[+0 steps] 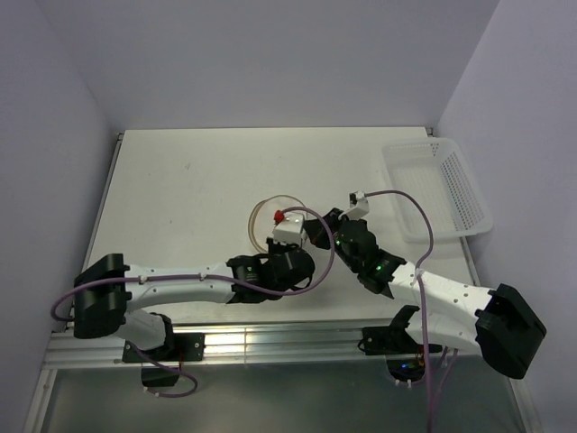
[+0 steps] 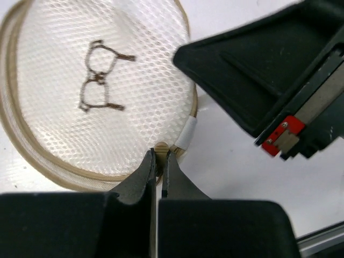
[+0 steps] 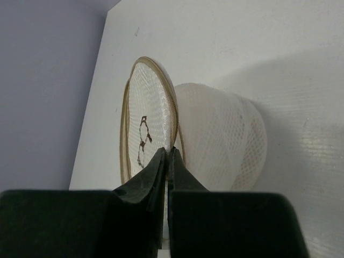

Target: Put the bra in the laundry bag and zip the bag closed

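Note:
The laundry bag lies on the table, its tan-rimmed round mesh face with the bra symbol turned towards the left wrist camera. My left gripper is shut on a small tan tab at the near edge of the bag's rim, next to a white sleeve. In the right wrist view the round face stands edge-on, with the bulging mesh body behind it. My right gripper is shut on the rim seam between them. The bra is not visible as a separate thing.
A white perforated plastic basket stands at the table's right edge. Both wrists crowd together just in front of the bag, and the right gripper's black body fills the upper right of the left wrist view. Walls close off the left, back and right.

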Robot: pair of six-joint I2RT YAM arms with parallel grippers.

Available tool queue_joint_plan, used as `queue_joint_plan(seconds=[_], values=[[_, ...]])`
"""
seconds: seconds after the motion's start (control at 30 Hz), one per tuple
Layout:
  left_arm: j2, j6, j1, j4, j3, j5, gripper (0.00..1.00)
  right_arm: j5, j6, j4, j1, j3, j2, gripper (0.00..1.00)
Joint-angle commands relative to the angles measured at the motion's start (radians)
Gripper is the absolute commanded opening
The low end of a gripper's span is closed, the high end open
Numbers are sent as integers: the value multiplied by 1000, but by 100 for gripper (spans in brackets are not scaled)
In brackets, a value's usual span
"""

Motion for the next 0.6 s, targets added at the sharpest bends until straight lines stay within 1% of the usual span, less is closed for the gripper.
queue_joint_plan(seconds=[0.0, 0.07, 0.1, 0.17, 0.2, 0.3, 0.43, 0.47, 0.53, 0.57], values=[[-124, -60, -13, 71, -78, -73, 0, -30, 12, 22, -29, 45, 10, 0], [-157, -91, -21, 99, -130, -81, 0, -57, 26, 42, -67, 50, 10, 0], [-189, -105, -27, 123, -185, -82, 0, -73, 32, 53, -83, 51, 11, 0], [-221, -137, -30, 145, -238, -85, 0, -111, 62, 76, -119, 57, 16, 0], [-235, -145, -34, 153, -288, -99, 0, -126, 78, 90, -132, 51, 16, 0], [-281, -168, -36, 147, -345, -102, 0, -181, 110, 137, -165, 47, 25, 0], [-293, -218, -36, 69, -359, -136, 0, -220, 109, 150, -201, 38, 30, 0], [-296, -249, -36, 8, -349, -148, 0, -225, 103, 150, -211, 31, 21, 0], [-316, -281, -34, -66, -335, -206, 0, -281, 87, 133, -277, 28, 18, 0], [-325, -281, -36, -100, -329, -220, 0, -319, 52, 116, -302, 34, 19, 0]])
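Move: In the left fingers, already pinched, is the zip pull of the laundry bag. The near-left stretch of the rim, where it is taken, lies some 8 cm to the left and about 1 cm ahead; the white tag is roughly 2 cm to the right and 1 cm ahead, the lid's middle about 7 cm ahead and 5 cm left, all near hand height. From the right hand, shut on the rim, the pull lies about 6 cm back, 1 cm left and 2 cm lower. Dragging the pinched zip pull along the near rim, the left hand goes about 5.5 cm left, away from the white tag, drifting slightly back and arching up about a centimetre before sinking again. Its left side dips by some 15 degrees as it turns a little counter-clockwise. The right hand keeps its pinch on the rim, staying within about a centimetre while its wrist turns slightly. ##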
